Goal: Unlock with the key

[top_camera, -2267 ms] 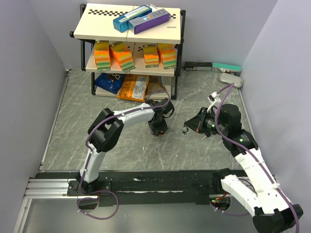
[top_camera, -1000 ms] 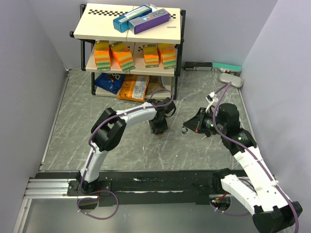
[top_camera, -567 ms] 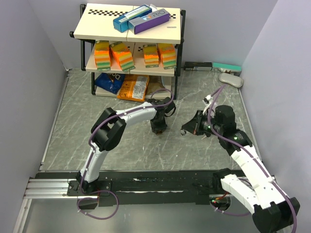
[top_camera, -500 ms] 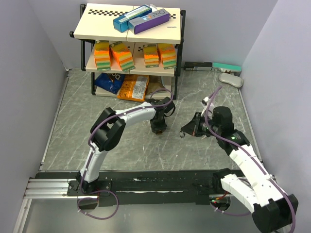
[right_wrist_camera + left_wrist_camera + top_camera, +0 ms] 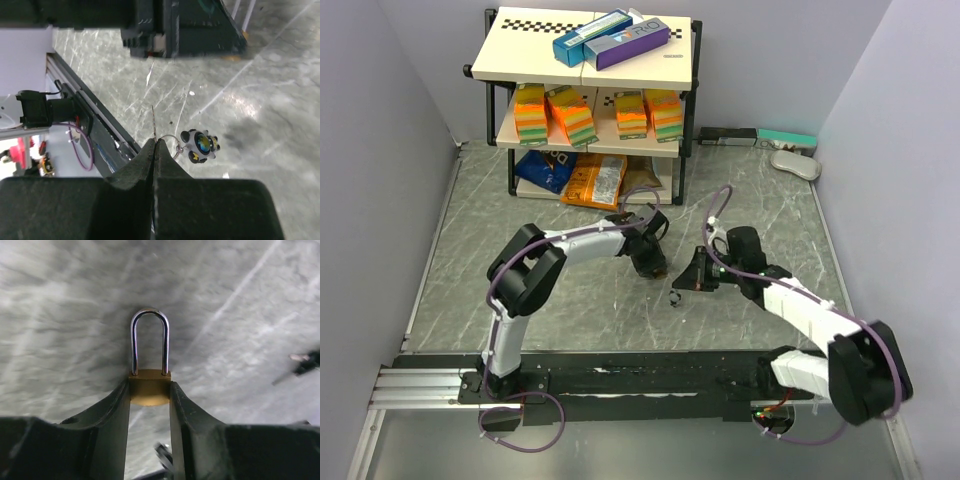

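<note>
My left gripper (image 5: pixel 150 390) is shut on the brass body of a padlock (image 5: pixel 149 388); its steel shackle (image 5: pixel 149 342) is closed and points away from the wrist. In the top view the left gripper (image 5: pixel 650 262) holds the padlock low over the table's middle. My right gripper (image 5: pixel 155 144) is shut on a thin key (image 5: pixel 154 122); the blade sticks out past the fingertips. A key ring with a round black-and-white charm (image 5: pixel 200 145) hangs beside it. In the top view the right gripper (image 5: pixel 692 280) is just right of the left one, with the charm (image 5: pixel 675 298) hanging below.
A black shelf rack (image 5: pixel 590 60) with coloured boxes stands at the back. Snack bags (image 5: pixel 575 178) lie on its bottom shelf. A grey case (image 5: pixel 794 163) and a teal box (image 5: pixel 786 138) lie at the back right. The arm mounting rail (image 5: pixel 620 375) runs along the near edge.
My right gripper has moved left and toward the near edge with the key, closing in on the left gripper. The left gripper with the padlock has shifted only slightly.
</note>
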Controlling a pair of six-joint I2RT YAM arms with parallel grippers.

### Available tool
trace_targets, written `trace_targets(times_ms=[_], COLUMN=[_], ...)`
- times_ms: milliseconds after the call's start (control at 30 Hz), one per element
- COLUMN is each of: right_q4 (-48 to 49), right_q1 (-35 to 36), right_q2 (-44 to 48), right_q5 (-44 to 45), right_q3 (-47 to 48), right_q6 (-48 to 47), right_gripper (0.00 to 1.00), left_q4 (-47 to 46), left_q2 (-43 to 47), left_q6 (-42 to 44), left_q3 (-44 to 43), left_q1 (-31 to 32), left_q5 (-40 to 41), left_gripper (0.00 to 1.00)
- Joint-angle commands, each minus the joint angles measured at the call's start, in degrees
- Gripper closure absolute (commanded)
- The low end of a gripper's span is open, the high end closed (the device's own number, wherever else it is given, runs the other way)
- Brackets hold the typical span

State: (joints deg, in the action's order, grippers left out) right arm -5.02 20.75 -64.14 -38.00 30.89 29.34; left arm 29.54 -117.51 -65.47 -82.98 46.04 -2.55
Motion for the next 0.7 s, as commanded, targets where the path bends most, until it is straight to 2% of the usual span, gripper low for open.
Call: trace_targets(times_ms=[0,133,300,500,667], right_q4=[12.6,17.2,18.6,14.4,7.3], right_q1=[0.5,0.5,0.4,-0.5,-0.6], right_q2=[-6.8,-12.6,-17.1,-17.9,-19.8], right_q5=[-4.6,-5.8,-5.9,-3.0,2.0], right_q3=[-1.4,-1.4,-2.2,-1.1,1.1], right_q6=[2.6,4.6,6.0,5.7,3.0], right_gripper=[1.00,1.00,1.00,1.00,1.00], left_q4=[-6.2,-8.0,-8.6,-9.3,-9.8], left_q2=[0.1,0.2,1.0,2.9,3.7], left_q6=[-3.3,-4.0,-4.2,-4.9,-5.2], left_q3=[4.3,6.0,7.0,9.0,9.9], left_q1=[0.5,0.1,-0.3,-0.7,-1.1], left_q5=[-4.2,-5.5,-5.2,-3.7,-2.9], left_gripper=[0.99,0.99,0.99,0.99,0.99])
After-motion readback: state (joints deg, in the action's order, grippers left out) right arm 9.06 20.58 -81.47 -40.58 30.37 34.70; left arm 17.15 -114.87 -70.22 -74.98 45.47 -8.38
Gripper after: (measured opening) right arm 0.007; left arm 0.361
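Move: The brass padlock, still pinched in the left hand with its shackle pointing forward, lies about 7 cm ahead of the right hand, some 5 cm to its left and 8 cm lower. From the left hand, the right hand's key is roughly 6 cm back, 5 cm right and 8 cm up. The key's small figurine hangs about 4 cm below the right hand and 2 cm back. Loose black keys lie on the table some 16 cm right of the right hand, 8 cm ahead and 17 cm down. Down, then more gently forward and left, the right hand brings the key about 5 cm towards the padlock's underside, rolling so the forward-pointing key dips by some 8 degrees, its fingers kept shut on the key. The left hand keeps its grip on the padlock and swings its fingertips 1 to 2 cm to the right, tilting about 10 degrees, to meet the key. ##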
